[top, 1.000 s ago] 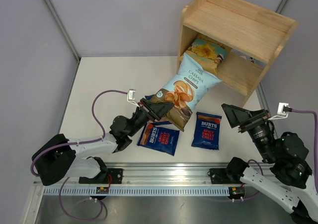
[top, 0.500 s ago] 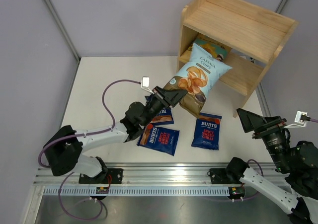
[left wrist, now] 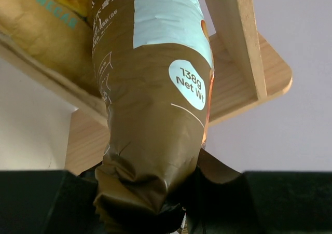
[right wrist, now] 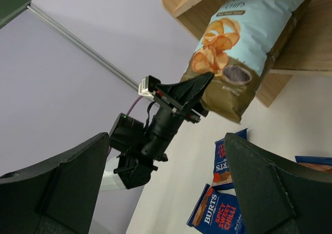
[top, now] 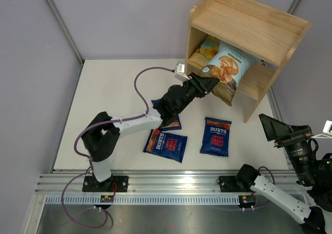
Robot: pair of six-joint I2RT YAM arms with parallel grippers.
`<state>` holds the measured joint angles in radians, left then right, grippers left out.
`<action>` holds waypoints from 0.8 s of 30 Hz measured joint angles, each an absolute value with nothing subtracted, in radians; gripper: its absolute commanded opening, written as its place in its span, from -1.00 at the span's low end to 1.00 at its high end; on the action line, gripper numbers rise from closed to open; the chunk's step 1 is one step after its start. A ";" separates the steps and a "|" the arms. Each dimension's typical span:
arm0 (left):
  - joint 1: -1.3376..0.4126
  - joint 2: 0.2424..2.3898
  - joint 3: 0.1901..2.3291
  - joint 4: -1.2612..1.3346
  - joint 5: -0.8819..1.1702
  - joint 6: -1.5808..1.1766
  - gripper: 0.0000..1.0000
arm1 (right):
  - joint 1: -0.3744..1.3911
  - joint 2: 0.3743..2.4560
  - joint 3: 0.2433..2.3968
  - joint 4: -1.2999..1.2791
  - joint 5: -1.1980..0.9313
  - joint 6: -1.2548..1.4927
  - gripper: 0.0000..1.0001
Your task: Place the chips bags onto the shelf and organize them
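The light blue Cassava chips bag (top: 229,67) is tilted, with its top inside the lower tier of the wooden shelf (top: 249,22). My left gripper (top: 204,84) is shut on the bag's brown bottom end (left wrist: 155,140). Beside it in that tier lies a tan-yellow bag (top: 208,46). Three dark blue Burts bags lie flat on the table: one (top: 215,136), another (top: 166,145), and a third (top: 172,123) partly under the left arm. My right gripper (top: 277,133) hangs open and empty at the right, away from the bags; its view shows the Cassava bag (right wrist: 244,42) and the left gripper (right wrist: 192,91).
The shelf stands at the table's back right, with its side panel (left wrist: 233,37) right beside the held bag. Grey walls enclose the table on the left and back. A metal rail (top: 155,184) runs along the near edge.
The left arm has carried the Cassava bag up and right from above the table into the shelf's lower tier. The right arm has drawn back toward the lower right, still open.
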<state>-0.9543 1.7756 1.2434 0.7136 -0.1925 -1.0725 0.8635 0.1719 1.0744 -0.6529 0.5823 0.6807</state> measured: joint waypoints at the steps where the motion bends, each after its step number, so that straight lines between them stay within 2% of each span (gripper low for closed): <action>1: -0.955 1.811 1.296 0.700 -0.192 -1.070 -0.65 | 0.863 0.171 1.076 -0.653 0.582 0.680 0.99; 15: -0.967 2.214 1.974 0.445 -0.202 -0.991 -0.64 | 0.863 0.170 1.081 -0.651 0.554 0.682 0.99; 19: -0.968 2.309 2.117 0.360 -0.203 -0.986 -0.64 | 0.863 0.170 1.086 -0.651 0.540 0.682 0.99; 24: -0.969 2.377 2.195 0.275 -0.199 -0.982 -0.59 | 0.863 0.170 1.089 -0.650 0.530 0.685 0.99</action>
<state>-0.9691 2.3772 2.1948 0.2752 -0.1993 -0.9817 0.8635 0.1699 1.0885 -0.6498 0.5304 0.6853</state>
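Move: The left hand already pinches the cassava bag by its brown lower end. The free bay on the shelf's lower board lies about 15 cm ahead, 17 cm to the right and 5 cm below this hand. The gold chips bag sits some 17 cm ahead of the hand, nearly in line; the shelf's right side wall stands roughly 9 cm ahead, 26 cm right. From the right hand the bay is about 35 cm ahead, 4 cm right and 14 cm lower. Still pinching the cassava bag by its brown end, the left hand carries it rightwards and forward into the lower bay, to the right of the gold bag, some 15 cm in all. It rises about 3 cm on the way, then sinks about 4 cm near the end, slowing, with a slight roll that lifts its left side. ##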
